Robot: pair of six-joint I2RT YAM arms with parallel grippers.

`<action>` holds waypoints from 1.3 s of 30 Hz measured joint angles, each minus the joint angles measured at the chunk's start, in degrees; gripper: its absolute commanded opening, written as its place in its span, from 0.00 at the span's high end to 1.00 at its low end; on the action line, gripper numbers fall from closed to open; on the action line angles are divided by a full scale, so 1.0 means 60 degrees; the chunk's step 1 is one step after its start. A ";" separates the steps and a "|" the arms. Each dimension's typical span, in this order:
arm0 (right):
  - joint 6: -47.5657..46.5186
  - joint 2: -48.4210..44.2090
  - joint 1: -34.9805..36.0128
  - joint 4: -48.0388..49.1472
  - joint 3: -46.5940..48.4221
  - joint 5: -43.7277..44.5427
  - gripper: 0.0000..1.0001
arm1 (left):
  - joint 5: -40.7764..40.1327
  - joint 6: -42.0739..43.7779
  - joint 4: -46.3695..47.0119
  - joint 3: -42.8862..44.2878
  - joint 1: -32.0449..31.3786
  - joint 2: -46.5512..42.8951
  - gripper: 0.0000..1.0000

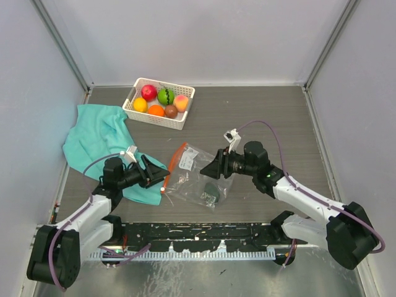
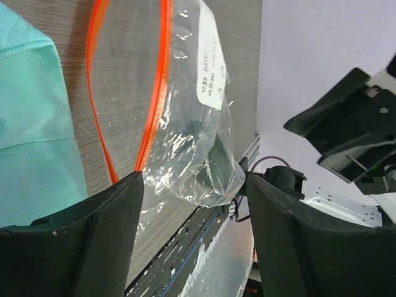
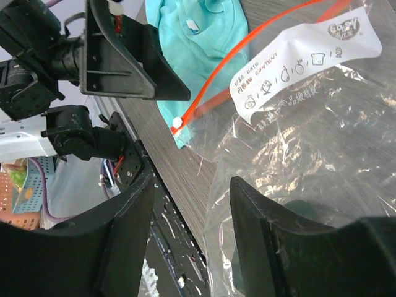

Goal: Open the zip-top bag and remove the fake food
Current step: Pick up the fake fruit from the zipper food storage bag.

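The zip-top bag (image 1: pixel 193 174) lies flat on the table between the two arms, its orange-red zipper (image 2: pixel 159 80) parted into a loop at the mouth. One dark green fake food piece (image 1: pixel 213 189) shows inside it. My left gripper (image 1: pixel 164 176) stands open at the mouth end; in the left wrist view the gripper (image 2: pixel 193 176) has the bag's clear corner (image 2: pixel 198 179) between its fingertips, ungripped. My right gripper (image 1: pixel 204 169) is open on the bag's other side. In the right wrist view the gripper (image 3: pixel 192 182) straddles the bag's edge, one finger (image 3: pixel 278 241) over the plastic.
A white slotted basket (image 1: pixel 132 103) at the back holds several fake fruits: red (image 1: pixel 148 92), green (image 1: pixel 165 96), peach (image 1: pixel 180 102), yellow, orange and brown. A teal cloth (image 1: pixel 99 141) lies at the left, partly under the left arm. A black rail (image 1: pixel 198 235) runs along the near edge.
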 measured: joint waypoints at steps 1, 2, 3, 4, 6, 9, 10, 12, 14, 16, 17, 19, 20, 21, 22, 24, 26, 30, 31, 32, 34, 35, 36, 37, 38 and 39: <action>0.0000 0.0036 0.0033 -0.0004 0.0055 0.0025 0.43 | -0.0062 0.0029 0.0033 0.0000 -0.0076 0.0127 0.33; -0.0007 0.0073 0.0080 -0.0007 0.0117 0.0066 0.43 | -0.0120 0.0066 0.0044 0.0004 -0.0131 0.0255 0.33; -0.0018 0.0098 0.0113 -0.0004 0.0168 0.0087 0.43 | -0.0197 0.0153 0.0044 0.0007 -0.0175 0.0415 0.33; -0.0025 0.0113 0.0153 -0.0015 0.0208 0.0117 0.43 | -0.0259 0.0248 0.0040 0.0015 -0.0197 0.0572 0.34; -0.0036 0.0117 0.0197 -0.0015 0.0262 0.0157 0.42 | -0.0350 0.0401 0.0058 0.0047 -0.0200 0.0903 0.39; -0.0084 0.0117 0.0240 -0.0033 0.0310 0.0215 0.42 | -0.0353 0.0506 0.0317 0.0106 -0.0208 0.1504 0.46; -0.0098 0.0117 0.0255 -0.0033 0.0313 0.0244 0.42 | -0.0299 0.0506 0.0535 0.0120 -0.0215 0.1756 0.49; -0.0131 0.0117 0.0273 -0.0069 0.0321 0.0262 0.42 | -0.0171 0.0474 0.0998 0.0182 -0.0270 0.2273 0.54; -0.0142 0.0117 0.0288 -0.0098 0.0328 0.0288 0.42 | -0.0040 0.0474 0.1366 0.0215 -0.0364 0.2630 0.59; -0.0157 0.0120 0.0302 -0.0113 0.0342 0.0302 0.42 | 0.0091 0.0466 0.1716 0.0237 -0.0528 0.2907 0.63; -0.0164 0.0135 0.0310 -0.0135 0.0364 0.0317 0.42 | 0.0120 0.0466 0.1821 0.0251 -0.0634 0.2983 0.66; -0.0168 0.0182 0.0328 -0.0135 0.0419 0.0324 0.42 | 0.0164 0.0437 0.2033 0.0306 -0.0856 0.3100 0.73; -0.0168 0.0208 0.0331 -0.0138 0.0437 0.0324 0.42 | 0.0171 0.0437 0.2127 0.0342 -0.0984 0.3133 0.77; -0.0168 0.0237 0.0335 -0.0153 0.0452 0.0328 0.42 | 0.0171 0.0441 0.2222 0.0386 -0.1122 0.3147 0.79; -0.0168 0.0248 0.0342 -0.0175 0.0470 0.0335 0.42 | 0.0164 0.0448 0.2306 0.0437 -0.1264 0.3151 0.81; -0.0168 0.0266 0.0353 -0.0193 0.0495 0.0353 0.43 | 0.0142 0.0419 0.2444 0.0525 -0.1512 0.3147 0.83; -0.0175 0.0266 0.0372 -0.0262 0.0568 0.0415 0.43 | 0.0040 0.0423 0.2590 0.0616 -0.1821 0.3144 0.85; -0.0204 0.0266 0.0390 -0.0710 0.0849 0.0718 0.43 | -0.0342 0.0415 0.2688 0.0678 -0.2495 0.2907 0.89; -0.0208 0.0266 0.0393 -0.0845 0.0940 0.0809 0.43 | -0.0474 0.0415 0.2688 0.0678 -0.2677 0.2809 0.89; -0.0219 0.0266 0.0404 -0.1038 0.1067 0.0911 0.43 | -0.0630 0.0419 0.2688 0.0678 -0.2874 0.2699 0.91; -0.0248 0.0266 0.0426 -0.1413 0.1333 0.1126 0.43 | -0.0984 0.0419 0.2677 0.0696 -0.3260 0.2484 0.92; -0.0280 0.0270 0.0474 -0.1778 0.1581 0.1319 0.43 | -0.1260 0.0437 0.2645 0.0732 -0.3512 0.2375 0.93; -0.0331 0.0284 0.0514 -0.1996 0.1767 0.1439 0.43 | -0.1428 0.0448 0.2612 0.0776 -0.3679 0.2302 0.94; -0.0401 0.0306 0.0590 -0.2364 0.2051 0.1643 0.43 | -0.1752 0.0503 0.2528 0.0849 -0.3963 0.2189 0.94; -0.0466 0.0313 0.0663 -0.2688 0.2342 0.1851 0.43 | -0.2044 0.0546 0.2473 0.0911 -0.4222 0.2080 0.95; -0.0539 0.0324 0.0736 -0.3034 0.2648 0.2051 0.43 | -0.2488 0.0645 0.2350 0.1002 -0.4572 0.1931 0.95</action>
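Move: The upper orange zip strip of the bag, near its closer end, is about 4 cm to the left hand's right, level in reach and roughly 4 cm lower. The white slider sits some 6 cm back from that hand and 7 cm down. The avocado in the bag is about 18 cm right and 7 cm back, the white label 10 cm right and 6 cm ahead. The right hand has that strip spot about 15 cm to its left, some 9 cm below. The left hand pinches the bag's upper zip strip near the slider, its fingers going from well open to almost shut: it first dips about 3.5 cm, then sweeps some 9 cm to the right while climbing again and easing slightly back, turning about 15 degrees clockwise with the fingertips tipping up. The right hand, empty and half open above the bag, hovers, then rises about 4 cm and goes 2 cm forward late on. ##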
